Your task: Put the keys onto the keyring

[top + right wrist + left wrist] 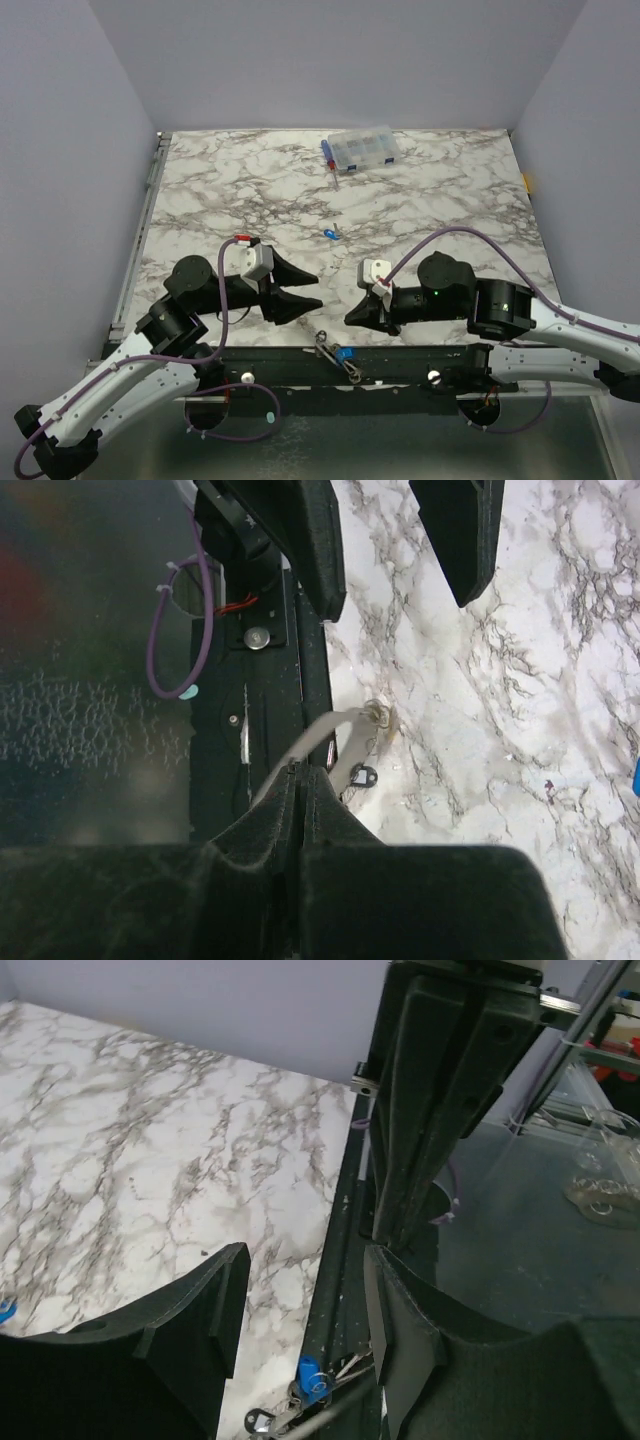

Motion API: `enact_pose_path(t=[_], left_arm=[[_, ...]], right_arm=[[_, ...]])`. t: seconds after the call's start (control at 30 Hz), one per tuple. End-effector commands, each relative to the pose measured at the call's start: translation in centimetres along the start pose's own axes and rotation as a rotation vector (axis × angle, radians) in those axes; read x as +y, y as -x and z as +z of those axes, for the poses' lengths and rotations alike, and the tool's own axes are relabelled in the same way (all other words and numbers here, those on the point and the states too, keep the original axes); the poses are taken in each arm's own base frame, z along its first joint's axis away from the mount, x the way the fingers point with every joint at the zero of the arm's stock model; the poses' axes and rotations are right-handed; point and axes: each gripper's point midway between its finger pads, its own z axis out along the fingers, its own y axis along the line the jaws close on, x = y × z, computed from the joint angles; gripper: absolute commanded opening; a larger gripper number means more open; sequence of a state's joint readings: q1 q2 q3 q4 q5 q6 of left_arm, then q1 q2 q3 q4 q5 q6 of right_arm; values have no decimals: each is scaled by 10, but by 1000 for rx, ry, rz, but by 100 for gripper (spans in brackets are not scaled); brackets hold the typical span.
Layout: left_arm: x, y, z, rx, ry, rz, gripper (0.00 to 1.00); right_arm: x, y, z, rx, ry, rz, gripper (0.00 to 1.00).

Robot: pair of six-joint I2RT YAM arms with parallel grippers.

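Note:
My right gripper (pixel 350 318) (pixel 303 770) is shut and empty above the keyring (pixel 322 736), a thin pale hoop that lies clear of its fingertips at the table's front edge. A small dark-outlined key (pixel 365 775) lies by the hoop. From above, the keyring (pixel 326 343) lies at the front edge with a blue key (pixel 343 353) on it. My left gripper (pixel 314 290) (pixel 305 1270) is open and empty just left of it, with the blue key (pixel 312 1380) and a dark-outlined key (pixel 258 1422) below its jaws. Another blue key (pixel 330 236) lies loose at mid-table.
A clear compartment box (pixel 360 148) with blue parts stands at the back of the marble table (pixel 220 200). The black front rail (pixel 400 360) runs along the near edge under the grippers. The left gripper's fingers (pixel 310 530) show at the top of the right wrist view.

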State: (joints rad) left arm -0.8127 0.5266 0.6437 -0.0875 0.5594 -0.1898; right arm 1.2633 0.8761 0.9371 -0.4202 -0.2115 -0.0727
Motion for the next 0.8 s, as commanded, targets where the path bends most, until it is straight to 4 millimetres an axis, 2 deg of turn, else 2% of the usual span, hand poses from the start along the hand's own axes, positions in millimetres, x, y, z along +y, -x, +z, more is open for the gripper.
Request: enact_pose_path(t=[0.0,0.07,0.17,0.23,0.3,0.33,0.4,0.5,0.6,0.67,0.77], left_arm=[[-24,33,7,-71,-157,96,55],[-7,30,11,-75,-73,93,55],[23,16,13,-67,79,54,56],[38,3,12,-51,154,26,58],[54,-7,10,-39,245,-7,58],[63,-10,8,-39,300,-29,58],[79,-22,3,-11,388,-60,58],[95,-43,-1,55,473,-82,58],[111,-56,-6,115,564,-101,58],[116,-62,-8,150,594,-103,58],[125,-66,-13,179,644,-81,58]], right_arm=[[3,-6,-15,71,1,-3,1],[-19,-12,-16,71,-143,56,1],[-57,-30,-24,23,-435,284,2],[-59,-53,-22,16,-497,440,16],[-50,-79,-14,48,-491,574,41],[-44,-92,-9,77,-481,627,46],[-33,-125,2,170,-483,734,53],[-16,-165,14,316,-468,840,57],[1,-179,22,384,-415,891,59],[12,-180,28,394,-359,886,61],[42,-177,41,398,-189,781,62]])
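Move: The keyring with its keys is loose below my shut right fingers, roughly 20 cm down, about 4 cm to the left and barely 1 cm farther out, over the table's front edge. The separate blue key lies on the marble some 35 cm ahead of my right hand, 5 cm to its left and 25 cm below. From my left hand the keyring is around 6 cm to the right, 3 cm nearer me and 24 cm below. I drop my right hand about 19 cm towards the keys at the keyring's right end, drifting some 4 cm right and swinging briefly forward before coming back. On the way I open its shut fingers wide, tip them down and turn them clockwise. My left hand, still open, goes about 9 cm forward and 8 cm down, turning some 25 degrees counter-clockwise. ##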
